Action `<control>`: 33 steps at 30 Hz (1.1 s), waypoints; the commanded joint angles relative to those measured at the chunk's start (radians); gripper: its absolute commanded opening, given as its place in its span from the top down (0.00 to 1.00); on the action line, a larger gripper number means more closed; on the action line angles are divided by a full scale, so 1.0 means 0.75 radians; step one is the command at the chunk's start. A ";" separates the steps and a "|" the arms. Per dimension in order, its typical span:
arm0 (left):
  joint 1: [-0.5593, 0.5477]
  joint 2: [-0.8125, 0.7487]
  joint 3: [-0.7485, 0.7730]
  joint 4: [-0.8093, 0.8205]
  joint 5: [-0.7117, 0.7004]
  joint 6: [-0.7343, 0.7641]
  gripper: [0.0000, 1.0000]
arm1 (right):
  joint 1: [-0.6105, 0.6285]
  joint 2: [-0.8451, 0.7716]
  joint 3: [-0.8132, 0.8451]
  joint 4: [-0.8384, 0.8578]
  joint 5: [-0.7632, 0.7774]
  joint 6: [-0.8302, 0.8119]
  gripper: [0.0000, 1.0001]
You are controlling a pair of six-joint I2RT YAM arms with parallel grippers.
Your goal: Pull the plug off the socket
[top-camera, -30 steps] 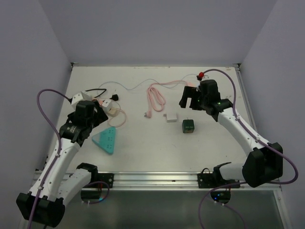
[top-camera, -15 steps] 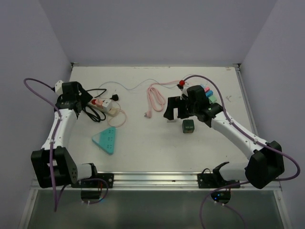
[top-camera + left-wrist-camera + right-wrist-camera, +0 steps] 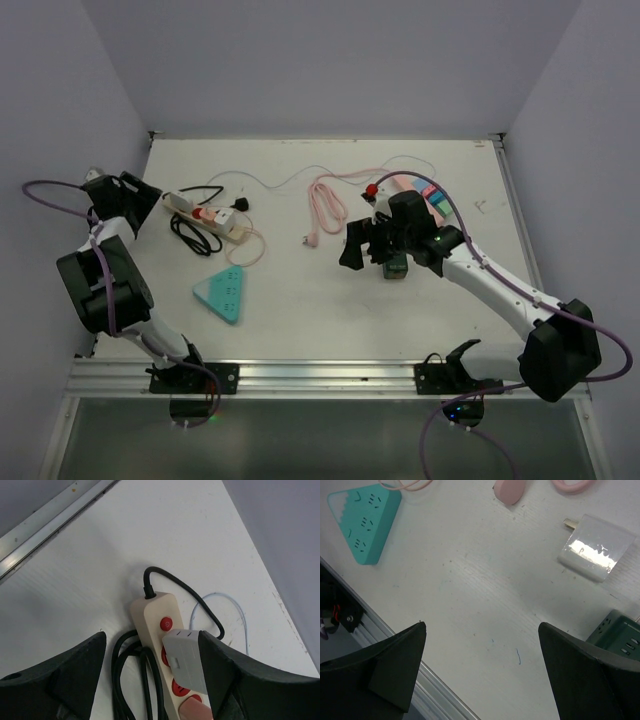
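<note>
A cream power strip point(image 3: 208, 217) with red sockets lies at the far left of the table. In the left wrist view the strip point(image 3: 152, 611) carries a grey plug point(image 3: 186, 655) in a socket and a pink plug point(image 3: 194, 711) below it. My left gripper point(image 3: 140, 196) is open at the strip's left end; in its wrist view point(image 3: 152, 635) the jaws stand apart on either side of the strip and the right finger is close to the grey plug. My right gripper point(image 3: 356, 246) is open and empty over the table's middle, also seen in its wrist view point(image 3: 481, 625).
The strip's black cord point(image 3: 132, 680) coils beside it. A teal triangular socket point(image 3: 222, 294) lies nearer the front. A white adapter point(image 3: 592, 547) and a green cube socket point(image 3: 397, 266) sit by my right gripper. A pink cable point(image 3: 325, 205) loops at the back.
My left arm has swung out to the far left, ending at the strip's left end. My right gripper has moved left and nearer, over the white adapter.
</note>
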 commanded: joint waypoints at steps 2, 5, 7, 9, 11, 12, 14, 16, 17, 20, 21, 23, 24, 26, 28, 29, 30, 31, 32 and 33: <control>0.047 0.153 -0.006 0.325 0.322 0.049 0.24 | 0.006 -0.013 -0.010 0.070 -0.069 -0.039 0.02; 0.059 0.227 -0.007 0.401 0.394 0.061 0.30 | 0.006 0.002 -0.010 0.084 -0.088 -0.032 0.02; 0.067 0.250 -0.036 0.486 0.425 0.057 0.31 | 0.008 0.008 -0.004 0.078 -0.092 -0.037 0.02; 0.076 0.291 -0.040 0.521 0.447 0.065 0.34 | 0.006 0.008 0.000 0.078 -0.094 -0.045 0.02; 0.082 0.338 -0.038 0.546 0.466 0.068 0.34 | 0.006 0.010 0.004 0.070 -0.094 -0.049 0.02; 0.084 0.352 -0.038 0.552 0.468 0.070 0.34 | 0.008 0.012 0.006 0.070 -0.094 -0.049 0.02; 0.086 0.395 -0.032 0.564 0.478 0.074 0.34 | 0.006 0.008 0.004 0.063 -0.088 -0.045 0.02; 0.084 0.420 -0.036 0.601 0.521 0.055 0.34 | 0.006 0.008 0.004 0.068 -0.084 -0.039 0.02; 0.086 0.444 -0.038 0.619 0.539 0.035 0.34 | 0.006 0.008 0.002 0.068 -0.084 -0.035 0.02; 0.078 0.473 -0.065 0.691 0.580 -0.006 0.36 | 0.008 0.010 -0.004 0.078 -0.082 -0.024 0.02; 0.076 0.481 -0.081 0.734 0.590 -0.020 0.36 | 0.006 0.008 -0.006 0.082 -0.086 -0.022 0.02; 0.072 0.502 -0.106 0.783 0.629 -0.069 0.37 | 0.006 0.008 -0.006 0.082 -0.086 -0.016 0.02; 0.070 0.506 -0.114 0.806 0.644 -0.086 0.38 | 0.006 0.008 -0.004 0.084 -0.088 -0.014 0.02; 0.063 0.522 -0.130 0.871 0.668 -0.122 0.38 | 0.008 0.006 -0.008 0.090 -0.092 -0.010 0.02; 0.055 0.538 -0.151 0.938 0.686 -0.149 0.38 | 0.008 0.004 -0.015 0.100 -0.100 -0.004 0.02; 0.053 0.547 -0.157 0.965 0.697 -0.180 0.38 | 0.008 0.002 -0.017 0.102 -0.102 0.000 0.02; 0.053 0.557 -0.159 1.000 0.709 -0.194 0.38 | 0.006 0.002 -0.021 0.104 -0.106 0.006 0.02; 0.053 0.573 -0.157 1.016 0.729 -0.215 0.39 | 0.006 0.000 -0.021 0.104 -0.112 0.010 0.02; 0.053 0.583 -0.157 1.033 0.740 -0.223 0.42 | 0.006 0.000 -0.023 0.100 -0.112 0.009 0.02; 0.051 0.590 -0.157 1.059 0.748 -0.231 0.44 | 0.008 -0.005 -0.025 0.102 -0.114 0.013 0.02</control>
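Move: The cord end of the white socket strip lies about 5 cm ahead of the left hand, some 2 cm to its right and 9 cm below. The white plug on the strip is roughly 5 cm to the right of that end, and the orange plug about 12 cm to the right and 3 cm nearer. The black cable coil is 5 cm back from the hand, 10 cm right and 11 cm below. From the right hand that cord end is about 20 cm ahead, 50 cm left, 14 cm below. The left hand sinks about 7 cm while reaching some 4 cm forward onto the cord end of the white socket strip, its fingers narrowing from wide open until they straddle that end beside the black cord. It then slides about 3 cm to the right, nearly level, and comes to push the strip that way, while the wrist swings some 20 degrees clockwise and the fingertips tilt up towards level. ##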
